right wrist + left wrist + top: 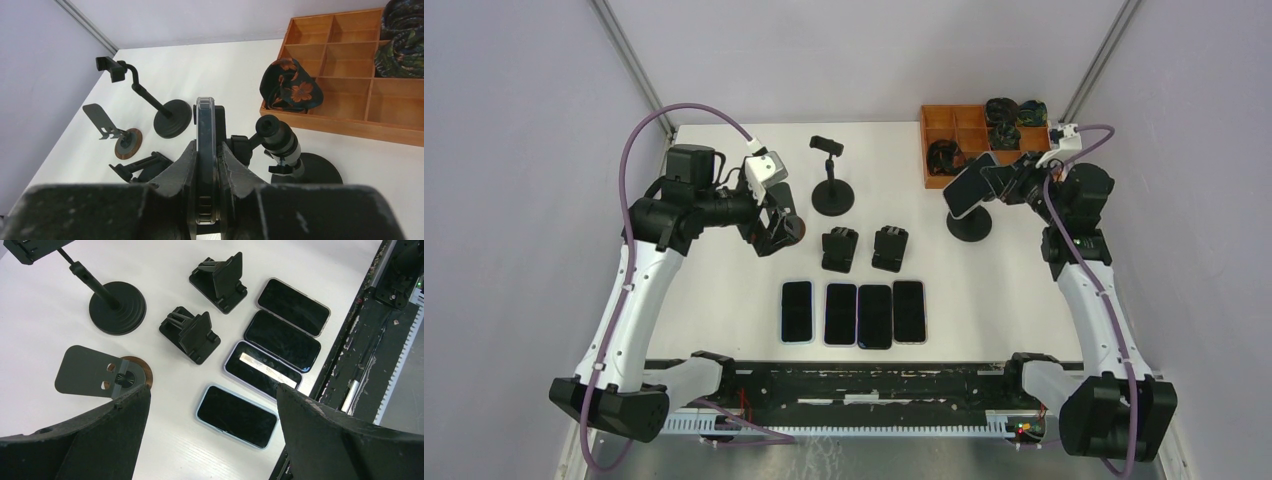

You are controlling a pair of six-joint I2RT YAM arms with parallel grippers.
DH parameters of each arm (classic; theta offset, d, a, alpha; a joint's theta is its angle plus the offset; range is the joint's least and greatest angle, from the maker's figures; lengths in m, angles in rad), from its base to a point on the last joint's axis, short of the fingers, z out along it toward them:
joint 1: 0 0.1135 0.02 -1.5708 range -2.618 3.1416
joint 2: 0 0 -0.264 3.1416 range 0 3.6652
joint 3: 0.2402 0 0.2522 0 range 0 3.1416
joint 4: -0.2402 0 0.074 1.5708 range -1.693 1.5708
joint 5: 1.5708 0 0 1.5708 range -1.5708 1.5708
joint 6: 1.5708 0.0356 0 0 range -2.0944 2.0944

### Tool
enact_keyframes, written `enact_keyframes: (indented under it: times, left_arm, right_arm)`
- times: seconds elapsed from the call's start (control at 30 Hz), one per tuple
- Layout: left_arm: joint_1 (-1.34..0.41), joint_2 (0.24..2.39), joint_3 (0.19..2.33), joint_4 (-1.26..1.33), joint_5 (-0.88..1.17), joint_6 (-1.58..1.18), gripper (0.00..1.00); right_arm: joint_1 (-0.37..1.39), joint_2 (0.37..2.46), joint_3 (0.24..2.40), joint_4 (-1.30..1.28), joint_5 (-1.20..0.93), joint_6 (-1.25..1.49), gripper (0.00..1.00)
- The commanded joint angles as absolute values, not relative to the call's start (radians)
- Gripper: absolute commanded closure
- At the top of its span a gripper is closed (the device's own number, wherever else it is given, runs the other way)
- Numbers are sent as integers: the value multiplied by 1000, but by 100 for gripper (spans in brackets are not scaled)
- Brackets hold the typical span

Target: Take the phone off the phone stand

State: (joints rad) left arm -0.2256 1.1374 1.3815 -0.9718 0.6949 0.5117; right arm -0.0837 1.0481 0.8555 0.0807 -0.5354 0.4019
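Observation:
A phone [967,187] with a dark screen sits tilted in the holder on top of a black phone stand [969,226] at the back right of the table. My right gripper [1009,180] reaches it from the right. In the right wrist view the phone [206,125] stands edge-on between the two fingers [182,165], which press on its front and back; the right gripper [207,155] is shut on it. The stand's jointed neck [278,140] and round base [315,172] show just to the right. My left gripper [212,395] hangs open over the table's left side, holding nothing.
Several phones [854,313] lie in a row near the front edge. Two folding stands [841,248] sit behind them, with an empty pole stand [831,190] further back. A wooden divided tray [964,125] with rolled fabric is at the back right. A small flat stand [100,375] lies under the left gripper.

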Motion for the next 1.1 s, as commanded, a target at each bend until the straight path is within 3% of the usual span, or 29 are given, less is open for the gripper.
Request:
enact_keyframes:
  times: [0.0, 0.57, 0.87, 1.07]
  left_arm:
    - [-224, 1144, 1417, -974, 740, 526, 0]
    - [-224, 1145, 1394, -896, 935, 477, 0]
    - [-224, 1110, 1294, -550, 1011, 285, 0]
    - [-224, 1119, 1291, -480, 1054, 230, 0]
  right_arm:
    - [-86, 1054, 962, 143, -584, 492, 100]
    - [-57, 1122, 1288, 342, -754, 930, 100]
    - [242, 1182, 1370, 446, -755, 1043, 100]
    - [340, 1214, 1378, 521, -764, 1115, 100]
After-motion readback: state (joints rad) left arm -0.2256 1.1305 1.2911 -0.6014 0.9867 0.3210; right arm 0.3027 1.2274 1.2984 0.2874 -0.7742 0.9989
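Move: Ahead of the right hand by some 7 cm, 3 cm to its right and 15 cm lower is the middle of the phone stand, whose phone it already pinches; the left hand's open fingers wait about 42 cm left, 11 cm back, at the same height. A folding stand sits about 18 cm left, 4 cm ahead, 25 cm down. From the left hand, the phone stand lies roughly 45 cm right, 18 cm ahead and 15 cm down. Hoisting the pinched phone with its stand hanging on, the right hand climbs about 19 cm, first nearly straight up, then sweeps 17 cm left and some 7 cm back towards the left hand, swinging counter-clockwise as its left side rises. The left hand, wide open, eases about 4 cm right and as much up to meet it, its left side dipping. ##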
